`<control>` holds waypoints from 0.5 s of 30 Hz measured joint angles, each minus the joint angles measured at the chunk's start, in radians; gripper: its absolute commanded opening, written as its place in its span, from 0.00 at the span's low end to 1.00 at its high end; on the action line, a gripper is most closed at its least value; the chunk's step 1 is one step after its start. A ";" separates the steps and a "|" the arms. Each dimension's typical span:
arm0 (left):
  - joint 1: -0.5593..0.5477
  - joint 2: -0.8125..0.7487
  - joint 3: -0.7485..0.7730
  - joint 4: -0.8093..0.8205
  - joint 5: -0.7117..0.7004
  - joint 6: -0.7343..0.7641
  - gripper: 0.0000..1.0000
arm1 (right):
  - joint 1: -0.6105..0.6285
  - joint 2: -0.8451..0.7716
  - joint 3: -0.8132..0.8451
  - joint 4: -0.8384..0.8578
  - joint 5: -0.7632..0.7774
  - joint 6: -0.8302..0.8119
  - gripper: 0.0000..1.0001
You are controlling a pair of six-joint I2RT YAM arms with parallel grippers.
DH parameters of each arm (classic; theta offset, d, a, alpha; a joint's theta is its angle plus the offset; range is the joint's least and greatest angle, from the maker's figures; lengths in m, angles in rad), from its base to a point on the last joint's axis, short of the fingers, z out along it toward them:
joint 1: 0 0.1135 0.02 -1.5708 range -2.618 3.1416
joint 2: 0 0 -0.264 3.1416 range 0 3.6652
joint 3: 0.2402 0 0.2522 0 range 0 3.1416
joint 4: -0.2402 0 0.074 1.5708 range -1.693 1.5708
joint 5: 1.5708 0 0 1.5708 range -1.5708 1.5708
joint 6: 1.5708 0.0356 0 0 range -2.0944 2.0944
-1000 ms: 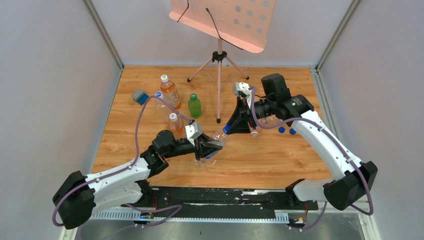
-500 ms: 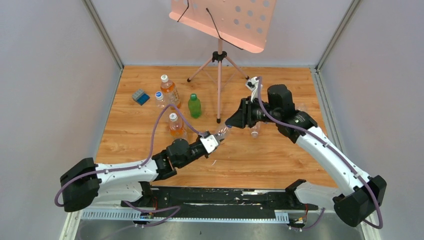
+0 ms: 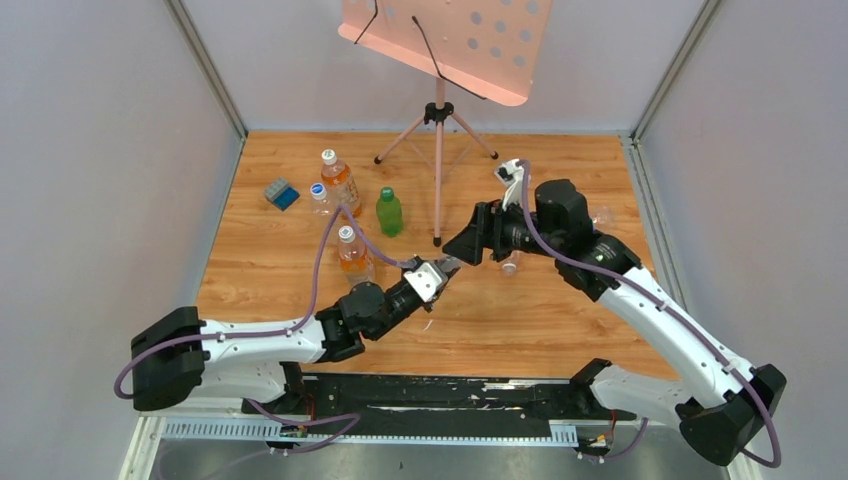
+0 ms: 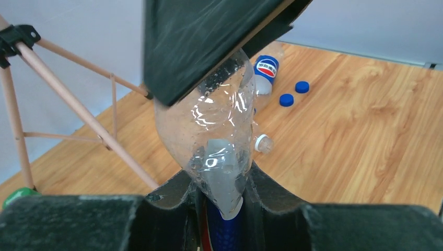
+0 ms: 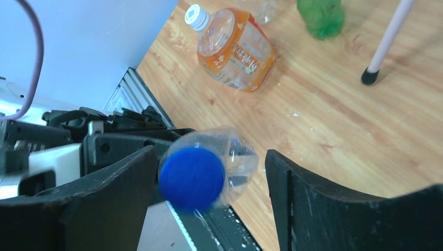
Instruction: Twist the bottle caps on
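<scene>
My left gripper (image 3: 436, 273) (image 4: 222, 201) is shut on a clear bottle (image 4: 219, 120) (image 5: 237, 157) with a blue label, holding it in the air with its neck toward the right arm. A blue bottle cap (image 5: 191, 178) sits on that neck. My right gripper (image 3: 464, 246) (image 5: 210, 157) is open around the cap, its left finger close beside it and its right finger well apart. Two loose blue caps (image 4: 301, 87) (image 4: 286, 100) lie on the table.
A capless labelled bottle (image 3: 510, 262) (image 4: 266, 69) lies under the right arm. Two orange bottles (image 3: 341, 183) (image 3: 351, 250), a green bottle (image 3: 389, 211), a small blue-capped clear bottle (image 3: 320, 197) and a blue-grey block (image 3: 280, 193) stand at the left. A music stand (image 3: 438, 110) rises behind.
The right gripper has turned at the wrist and opened off the blue cap. The left arm rolled and reached forward with the bottle still held.
</scene>
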 measured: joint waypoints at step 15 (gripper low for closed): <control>0.254 -0.173 -0.095 -0.065 0.443 -0.312 0.00 | -0.127 -0.126 0.094 -0.017 -0.235 -0.416 0.72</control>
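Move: The blue cap on the Pepsi bottle that the left hand already holds sits between the right hand's open fingers, some 2 cm below and 1 cm back of the right hand's point. From the left hand the cap is about 6 cm above, 4 cm right and 2 cm ahead. From the right hand, the orange bottle stands about 20 cm left and 2 cm ahead, the green bottle 14 cm left and 12 cm ahead, and the clear bottle lies 13 cm right and 12 cm ahead, all well below. Upward, about 7.5 cm, and some 3 cm to the right, the right hand backs off the capped bottle with its fingers staying wide open, rolling nearly 30 degrees as it goes. Meanwhile the left hand keeps its grip on the bottle and shifts it about 3 cm left, away from the right hand, turning it some 20 degrees. ##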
